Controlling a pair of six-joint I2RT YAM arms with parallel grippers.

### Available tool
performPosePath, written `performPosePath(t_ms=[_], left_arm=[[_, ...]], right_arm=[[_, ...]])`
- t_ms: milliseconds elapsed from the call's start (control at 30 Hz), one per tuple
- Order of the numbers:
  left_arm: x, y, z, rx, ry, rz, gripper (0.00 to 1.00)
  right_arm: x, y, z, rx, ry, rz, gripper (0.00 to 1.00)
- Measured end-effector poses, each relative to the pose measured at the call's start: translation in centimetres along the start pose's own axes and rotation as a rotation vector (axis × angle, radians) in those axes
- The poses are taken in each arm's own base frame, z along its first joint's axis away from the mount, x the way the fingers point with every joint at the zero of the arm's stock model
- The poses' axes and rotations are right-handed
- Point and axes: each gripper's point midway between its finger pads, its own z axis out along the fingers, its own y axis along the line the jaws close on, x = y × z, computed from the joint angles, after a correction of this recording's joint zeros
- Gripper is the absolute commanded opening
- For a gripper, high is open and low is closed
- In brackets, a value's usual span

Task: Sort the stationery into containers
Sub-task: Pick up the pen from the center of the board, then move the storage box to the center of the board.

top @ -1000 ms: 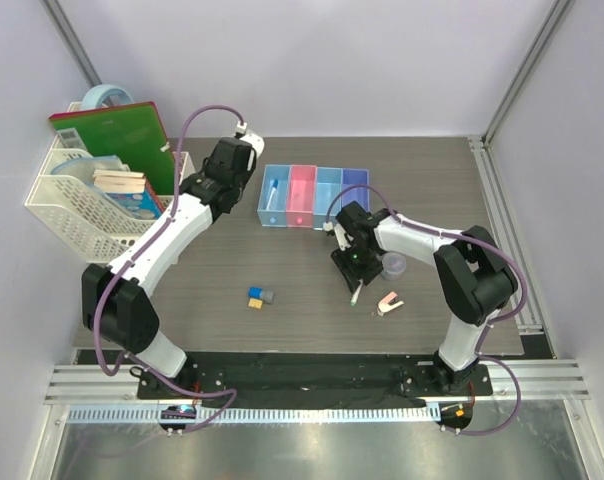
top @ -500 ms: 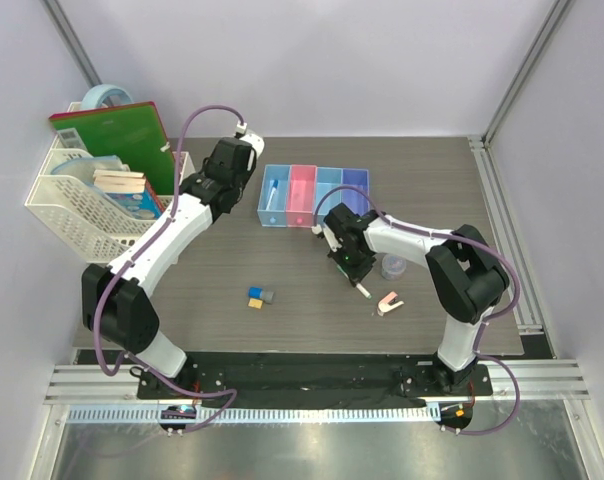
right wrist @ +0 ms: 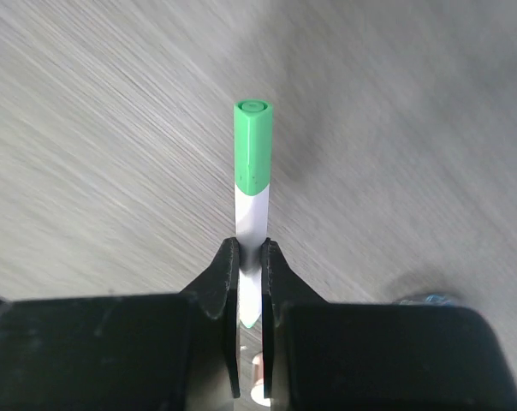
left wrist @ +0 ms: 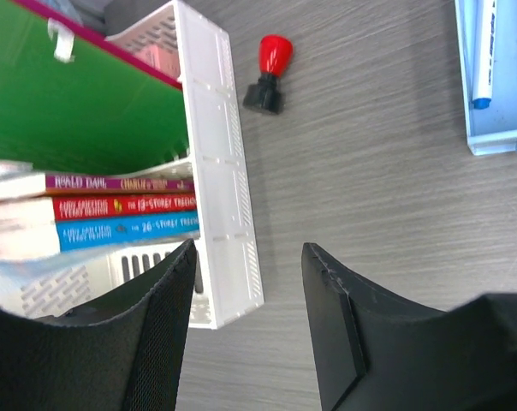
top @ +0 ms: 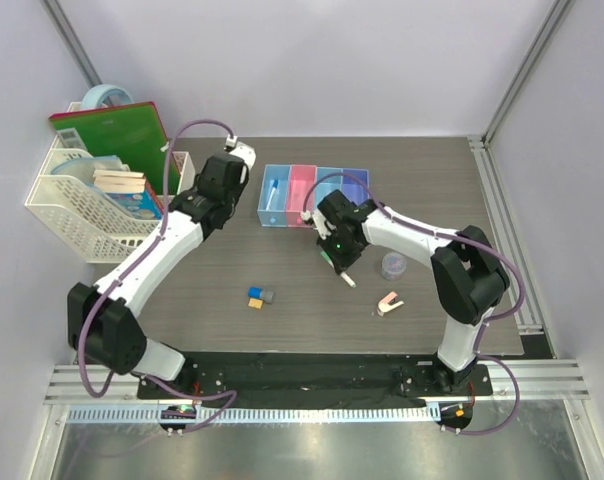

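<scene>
My right gripper (right wrist: 251,248) is shut on the white pen with the green cap (right wrist: 252,171), held off the table just in front of the containers (top: 300,196); from above, the pen (top: 347,280) sticks out below the gripper (top: 338,262). A blue-tipped pen (top: 272,195) lies in the left light blue bin (left wrist: 498,141). My left gripper (left wrist: 246,248) is open and empty, raised beside the bins (top: 228,170), with the red-and-black knob (left wrist: 271,68) ahead of it. Blue, yellow and grey blocks (top: 259,297), a grey tub (top: 393,266) and a pink-white clip (top: 389,303) lie on the table.
A white mesh basket (top: 72,215) with a green book (top: 117,130), notebooks and a tape roll (top: 107,97) stands at the far left, close to my left arm. In the left wrist view its wall (left wrist: 220,171) runs beside the fingers.
My right gripper has shut on the green-capped pen, lifted it and carried it left and farther back, toward the bins. The left arm has shifted slightly left.
</scene>
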Motion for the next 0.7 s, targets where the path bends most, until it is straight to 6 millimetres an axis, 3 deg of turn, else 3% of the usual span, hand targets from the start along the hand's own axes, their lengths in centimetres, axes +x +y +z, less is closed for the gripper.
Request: performPosePath(t_ms=[200,400,533,700], left_arm=[[0.8,2.1,-3.1,-0.044,-0.061,-0.099,0.56],[3.0,3.5,-5.6,-0.063,-0.099,-0.102,0.57],[3.5,3.9,-6.8,-0.049,-0.118,-0.068,0.57],[3.3,4.4,-8.0,-0.030,-0.151,-0.033,0.56]], right_arm=[[-7.1,1.3,-4.1,-0.073,-0.202,-0.015,0.01],[-12.2,1.7,-6.7,-0.099,-0.332,-0.031,0.01],[-16.4,1.4,-6.0,-0.105,-0.397,-0.030,0.01],[-21.0,0.5,-3.4,-0.110,-0.452,-0.009,0.01]])
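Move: The right hand already holds the pen just clear of the table. The box's leftmost blue compartment, where another pen lies, is about 16 cm ahead and 15 cm left of it, some 2 cm lower. The pink compartment is 16 cm ahead and 9 cm left, and the clear jar about level, 11 cm right. From the left hand that blue compartment lies roughly 3 cm ahead, 12 cm right and 20 cm below. Still pinching the pen, right hand swings 20 cm forward-left and up towards blue compartment; left hand backs off. ##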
